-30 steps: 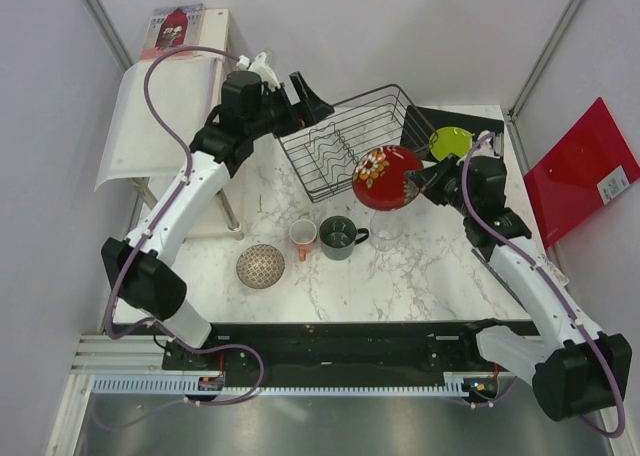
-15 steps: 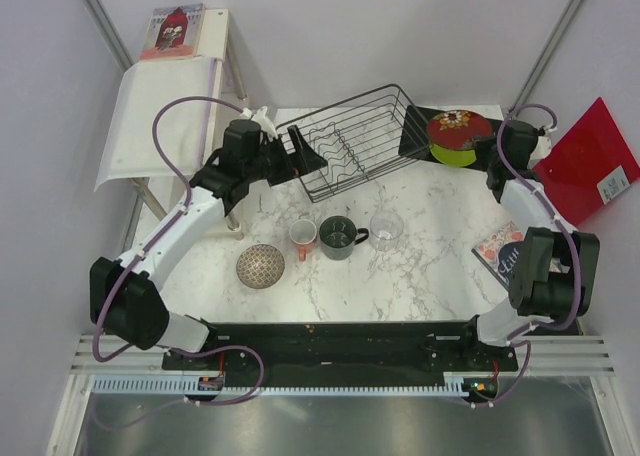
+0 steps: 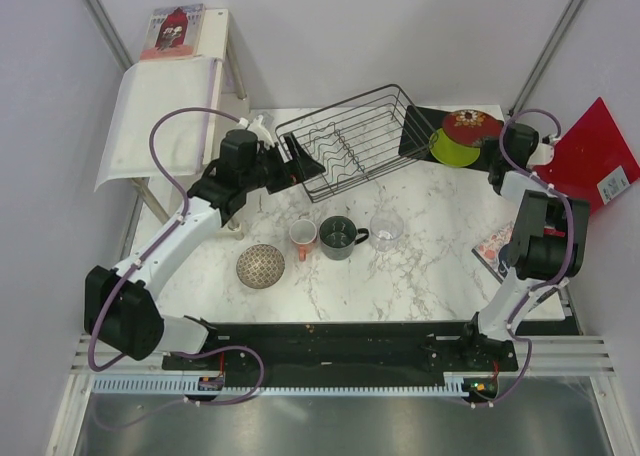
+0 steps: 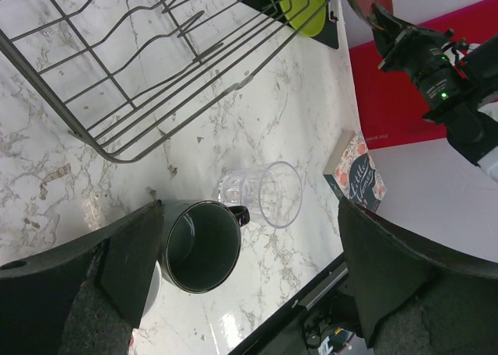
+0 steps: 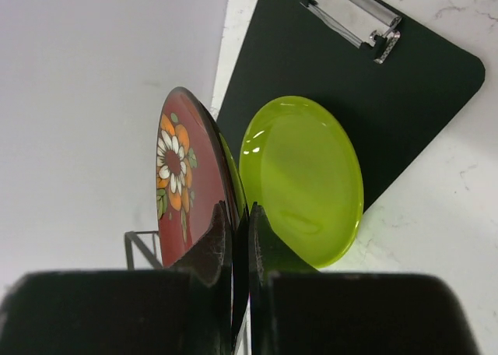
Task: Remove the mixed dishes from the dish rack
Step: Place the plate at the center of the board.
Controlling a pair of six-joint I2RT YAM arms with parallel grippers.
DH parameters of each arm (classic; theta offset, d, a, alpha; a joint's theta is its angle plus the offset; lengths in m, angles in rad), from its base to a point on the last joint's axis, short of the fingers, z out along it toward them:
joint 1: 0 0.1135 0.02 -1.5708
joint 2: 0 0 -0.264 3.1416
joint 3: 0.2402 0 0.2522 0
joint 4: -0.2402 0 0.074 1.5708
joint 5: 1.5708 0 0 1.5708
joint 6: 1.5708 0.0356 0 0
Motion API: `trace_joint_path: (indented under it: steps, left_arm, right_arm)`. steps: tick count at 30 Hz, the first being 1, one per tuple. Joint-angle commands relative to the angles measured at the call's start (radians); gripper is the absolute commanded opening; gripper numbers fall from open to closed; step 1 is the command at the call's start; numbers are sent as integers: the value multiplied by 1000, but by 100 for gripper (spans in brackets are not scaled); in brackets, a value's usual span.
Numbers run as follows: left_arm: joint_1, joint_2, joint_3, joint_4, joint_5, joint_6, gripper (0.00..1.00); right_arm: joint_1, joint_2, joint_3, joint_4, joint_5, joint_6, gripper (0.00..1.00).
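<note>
The dish rack [image 3: 345, 141] [image 4: 148, 67] stands at the back with only its prongs inside. My left gripper [image 3: 298, 162] [image 4: 249, 215] hangs open by the rack's left end, holding nothing. On the marble in front stand the dark grey mug [image 3: 340, 236] [image 4: 201, 246], orange-red cup [image 3: 303, 238], clear glass [image 3: 386, 226] [image 4: 268, 195] and small patterned bowl [image 3: 260, 266]. At the back right my right gripper [image 3: 487, 148] [image 5: 239, 211] is shut on the rim of the dark red flowered bowl [image 3: 472, 124] [image 5: 183, 191], held on edge just over the lime-green plate [image 3: 450, 149] [image 5: 303, 176].
The plate lies on a black clipboard [image 3: 425, 128] [image 5: 342, 82]. A white shelf stand [image 3: 165, 106] is at the left, a red panel [image 3: 580, 166] leans at the right, and a small book [image 3: 493, 246] [image 4: 356, 172] lies near the right edge.
My right arm has swung the red bowl from over the middle of the table to the back right, above the plate. My left arm drew back slightly beside the rack, still open.
</note>
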Motion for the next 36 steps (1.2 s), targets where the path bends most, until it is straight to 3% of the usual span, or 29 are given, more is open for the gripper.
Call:
trace_joint_path:
  steps: [1, 9, 20, 22, 23, 29, 32, 36]
  left_arm:
    - [-6, 9, -19, 66, -9, -58, 98]
    - [-15, 21, -80, 141, -7, -60, 96]
    - [-20, 47, -80, 131, -21, -71, 96]
    - [-20, 56, -72, 122, -19, -75, 95]
    - [-21, 60, -69, 108, -18, -78, 95]
    - [-23, 67, -56, 102, -13, -80, 95]
    - [-24, 61, -56, 95, -21, -78, 95]
    - [-29, 58, -54, 80, -25, -78, 95]
  right_arm:
    - [8, 62, 69, 159, -21, 5, 0]
    - [9, 172, 84, 222, -67, -18, 0]
    - [12, 261, 145, 184, -92, -78, 1]
    - [12, 267, 168, 147, -95, -104, 11]
    - [12, 270, 178, 142, -95, -107, 26]
    - [17, 252, 193, 84, -84, -113, 67]
    - [19, 235, 196, 21, -69, -112, 77]
    - [19, 197, 153, -40, -47, -89, 82]
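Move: The right hand already pinches the red flowered plate by its rim. The green plate on the black board, where it is headed, lies about 7 cm ahead of that hand, 7 cm to its left and 12 cm below; the board's metal clip is some 7 cm ahead and 5 cm right, and the dish rack's middle about 36 cm left and 9 cm ahead. From the empty left hand the green plate lies roughly 48 cm right, 27 cm ahead and 22 cm below. The right hand lowers the red plate about 9 cm towards the green one on the board, edging forward a few centimetres and turning slightly counter-clockwise with a small tip downward, then opens wide and lets go of the rim while easing up about a centimetre. Meanwhile the empty left hand, still wide open, sinks some 5 cm towards the mug and cup below it and tips down a little. ##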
